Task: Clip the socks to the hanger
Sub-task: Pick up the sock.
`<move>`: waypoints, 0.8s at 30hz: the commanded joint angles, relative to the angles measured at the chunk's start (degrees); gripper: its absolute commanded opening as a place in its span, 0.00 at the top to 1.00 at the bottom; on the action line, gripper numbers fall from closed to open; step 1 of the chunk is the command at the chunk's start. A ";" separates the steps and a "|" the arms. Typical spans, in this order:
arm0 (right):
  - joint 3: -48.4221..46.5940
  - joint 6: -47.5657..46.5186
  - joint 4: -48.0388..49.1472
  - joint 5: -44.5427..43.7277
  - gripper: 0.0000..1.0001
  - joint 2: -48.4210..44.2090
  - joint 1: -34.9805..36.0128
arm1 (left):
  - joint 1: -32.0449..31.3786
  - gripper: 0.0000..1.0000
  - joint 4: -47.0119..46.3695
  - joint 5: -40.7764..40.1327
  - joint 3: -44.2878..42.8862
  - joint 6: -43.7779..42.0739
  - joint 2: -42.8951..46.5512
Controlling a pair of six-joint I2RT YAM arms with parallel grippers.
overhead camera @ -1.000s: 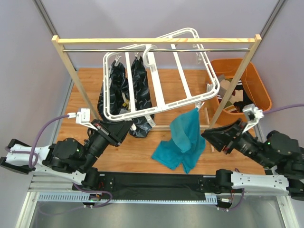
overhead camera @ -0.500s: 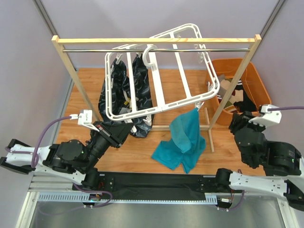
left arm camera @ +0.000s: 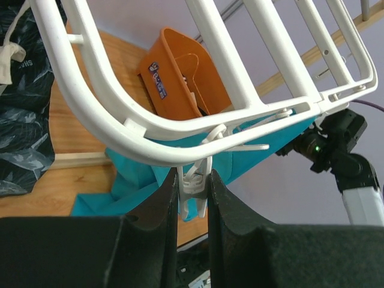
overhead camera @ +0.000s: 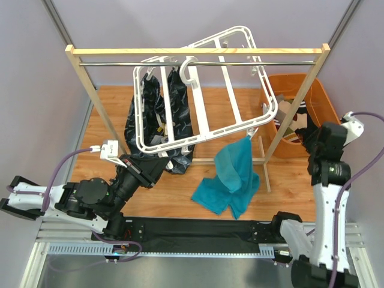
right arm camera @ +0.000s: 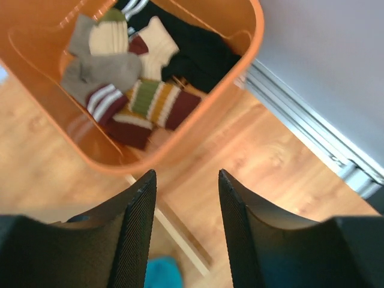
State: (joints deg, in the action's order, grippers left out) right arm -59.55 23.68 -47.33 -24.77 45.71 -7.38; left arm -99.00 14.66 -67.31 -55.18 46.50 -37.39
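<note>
The white hanger [overhead camera: 210,135] hangs tilted from the rail by its hook. My left gripper [left arm camera: 193,174] is shut on a small white clip [left arm camera: 195,183] under the hanger's near rim [left arm camera: 102,126]. In the top view the left gripper [overhead camera: 157,161] sits below the hanger's near left corner. A teal cloth [overhead camera: 231,177] hangs from a clip at the near right corner and drapes onto the table. My right gripper [right arm camera: 186,174] is open and empty, held above the near rim of the orange bin [right arm camera: 222,102]. Several socks [right arm camera: 153,105], grey, cream, black and maroon-striped, lie in the bin.
A wooden rack [overhead camera: 198,51] with a metal rail spans the table, and its right post [overhead camera: 288,126] stands beside the orange bin [overhead camera: 327,102]. A dark glossy cloth [overhead camera: 174,108] hangs behind the hanger's left side. The rack's foot bar [right arm camera: 180,240] lies below my right gripper.
My right arm has swung from beside the teal cloth down toward the orange bin, and its jaws have opened wider. The hanger tilted slightly. My left gripper kept its hold.
</note>
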 commanded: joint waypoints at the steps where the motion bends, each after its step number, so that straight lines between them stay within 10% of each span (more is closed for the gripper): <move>1: -5.92 2.76 10.49 27.17 0.51 7.44 -13.76 | 0.04 1.00 2.39 -0.37 0.07 -0.71 0.30; 10: -19.80 11.29 25.69 37.57 0.35 38.63 -18.64 | -0.05 1.00 -0.06 -0.63 5.15 -1.59 3.54; 16: -30.08 7.97 22.90 29.28 0.33 55.96 -15.13 | 0.04 1.00 -7.88 -2.13 5.96 -10.28 4.87; 24: -44.33 4.88 22.01 24.87 0.32 72.12 -10.29 | 0.04 1.00 6.16 -1.86 3.24 -1.87 4.95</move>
State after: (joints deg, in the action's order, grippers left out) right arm -98.15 30.37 -26.52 2.63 113.75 -18.87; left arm -98.96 12.08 -67.81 -50.11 41.60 -32.77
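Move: The socks lie in the orange box, some 33 cm ahead of the right hand, about 5 cm to its right and 21 cm below it. The box's middle is about 4 cm farther right than the socks. The stand's right foot is roughly 6 cm ahead of the right hand, 13 cm to its left and 24 cm lower. From the left hand the socks are about 44 cm ahead, 54 cm to the right and 34 cm down. Forward in a quick sweep of nearly 30 cm, the right hand drifts a little right and stays about level at first, then dips about 10 cm towards the socks in the orange box. Its fingers spread wider as the hand rolls some 25 degrees, left side rising, so that they point more steeply down. The left hand keeps its pinch on the hanger's clip and eases slightly left and down. ##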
